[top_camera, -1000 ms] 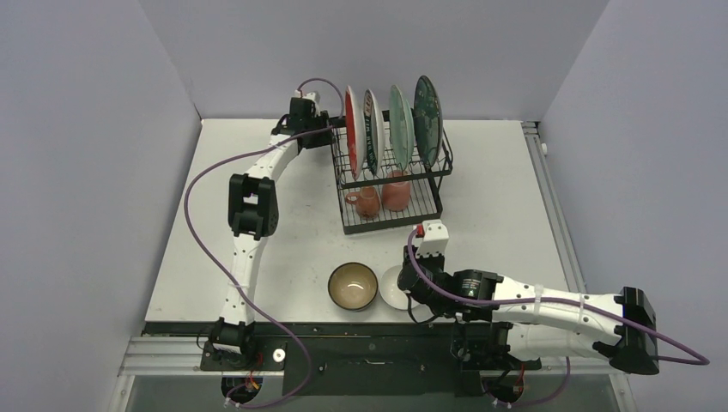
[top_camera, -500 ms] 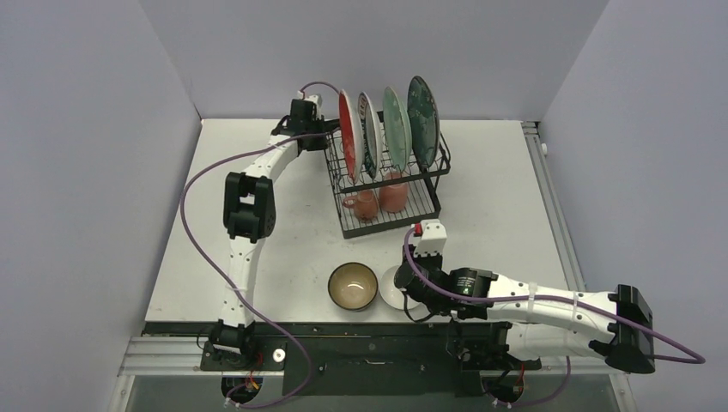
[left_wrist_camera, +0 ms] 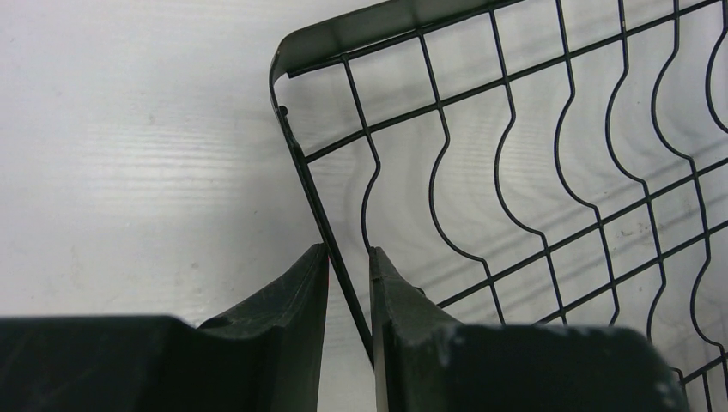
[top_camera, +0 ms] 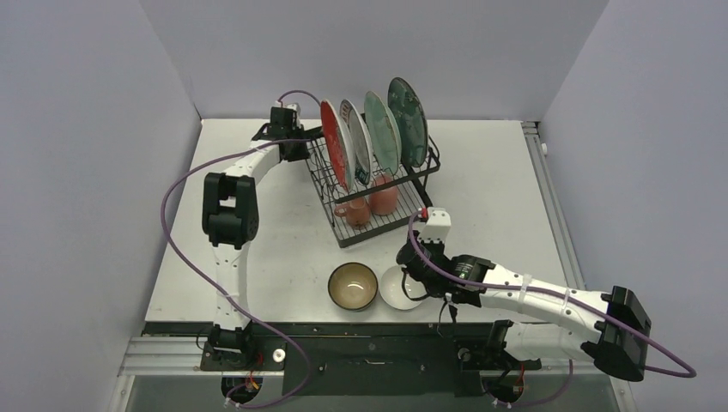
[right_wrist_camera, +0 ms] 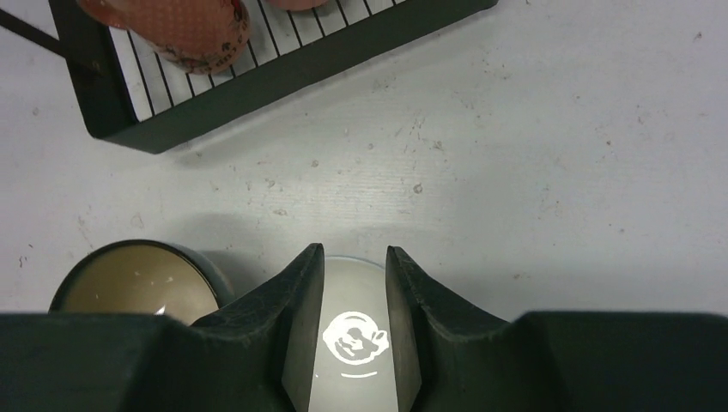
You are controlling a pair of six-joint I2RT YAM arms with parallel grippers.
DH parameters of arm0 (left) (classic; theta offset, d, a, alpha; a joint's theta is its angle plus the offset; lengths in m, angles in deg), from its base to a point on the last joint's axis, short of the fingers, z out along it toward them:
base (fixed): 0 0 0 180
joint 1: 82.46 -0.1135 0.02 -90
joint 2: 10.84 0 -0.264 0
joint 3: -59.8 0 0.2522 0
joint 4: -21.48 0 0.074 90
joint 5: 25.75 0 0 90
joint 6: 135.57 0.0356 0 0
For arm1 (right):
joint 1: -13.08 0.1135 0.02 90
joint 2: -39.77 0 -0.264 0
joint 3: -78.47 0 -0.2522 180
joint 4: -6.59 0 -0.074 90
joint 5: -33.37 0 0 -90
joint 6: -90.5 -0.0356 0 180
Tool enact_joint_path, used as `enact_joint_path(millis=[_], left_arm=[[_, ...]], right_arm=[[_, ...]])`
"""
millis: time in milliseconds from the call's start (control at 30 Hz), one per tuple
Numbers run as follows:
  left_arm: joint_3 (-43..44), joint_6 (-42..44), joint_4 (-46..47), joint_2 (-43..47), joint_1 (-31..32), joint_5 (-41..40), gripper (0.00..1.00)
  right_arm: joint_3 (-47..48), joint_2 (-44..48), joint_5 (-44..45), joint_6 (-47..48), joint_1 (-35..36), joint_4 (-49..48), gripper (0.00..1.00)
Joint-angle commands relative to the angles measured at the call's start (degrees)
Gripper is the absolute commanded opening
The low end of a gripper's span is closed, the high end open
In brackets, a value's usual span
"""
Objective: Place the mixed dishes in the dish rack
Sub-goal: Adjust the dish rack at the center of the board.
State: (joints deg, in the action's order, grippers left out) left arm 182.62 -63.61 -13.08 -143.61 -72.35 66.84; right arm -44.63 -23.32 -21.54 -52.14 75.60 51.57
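The black wire dish rack [top_camera: 383,233] holds a red-orange plate [top_camera: 333,142], a white plate [top_camera: 354,137], a light green plate [top_camera: 380,130] and a dark teal plate [top_camera: 406,120] upright. Two pinkish mugs [top_camera: 369,204] sit on its lower tray. My left gripper [top_camera: 302,148] is shut on the rack's left edge wire [left_wrist_camera: 319,206], which runs between its fingertips [left_wrist_camera: 348,253]. The brown bowl [top_camera: 353,286] and small white bowl [top_camera: 395,290] stand on the table at the front. My right gripper [right_wrist_camera: 354,251] hovers open over the white bowl [right_wrist_camera: 354,343], which shows between its fingers.
The rack's tray corner [right_wrist_camera: 283,73] with a pink mug [right_wrist_camera: 172,21] lies just beyond the right gripper. The brown bowl [right_wrist_camera: 137,283] touches or nearly touches the white bowl's left side. Grey walls enclose the table on three sides.
The left gripper closed on the rack's edge and drew left, sliding and turning the rack with its plates and mugs. The right gripper shifted over the white bowl and its jaws narrowed slightly.
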Motion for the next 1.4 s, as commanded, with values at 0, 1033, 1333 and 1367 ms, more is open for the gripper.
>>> enact_joint_path(millis=[0, 1033, 1333, 1367], left_arm=[[-3.68, 0.32, -1.73, 6.81, -4.9, 0.33, 0.04], [-11.16, -4.64, -8.78, 12.9, -7.65, 8.05, 0.04], [-10.78, -4.8, -9.36, 12.19, -7.65, 9.3, 0.05], [-10.66, -4.81, -9.64, 12.1, -7.65, 9.39, 0.05]], right_arm=[[1.76, -1.63, -2.67, 0.63, -2.87, -6.49, 0.29], [19.09, -30.59, -20.55, 18.41, 5.13, -32.15, 0.0], [27.71, -40.58, -11.81, 25.17, 6.7, -25.3, 0.0], [28.14, -41.53, -10.51, 25.55, 6.9, -24.92, 0.0]])
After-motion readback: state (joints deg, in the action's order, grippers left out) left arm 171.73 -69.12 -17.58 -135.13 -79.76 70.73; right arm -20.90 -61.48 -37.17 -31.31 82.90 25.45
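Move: The left hand already has the dish rack's upper left rail between its fingers, with the red plate about 6 cm to its right and 4 cm nearer, its middle some 8 cm higher. From the right hand, the rack's lower front-left corner lies about 7 cm ahead, 17 cm left and 12 cm below. Near table height, the brown bowl is 13 cm left and 3 cm back, the white bowl 2 cm left and 3 cm back, and the nearer mug 12 cm left and 15 cm ahead. The left hand keeps its hold on the rail and drags the rack some 6 cm left and 5 cm back, mostly in the first half, turning slightly counter-clockwise before it all but stops. The right hand, empty, edges forward, then sweeps about 22 cm left above the brown bowl and past the rack's front-left corner, shutting its fingers on the way, turning some 30 degrees counter-clockwise, and sinking about 2 cm at the end into the space left of that corner without visibly touching the rack. ##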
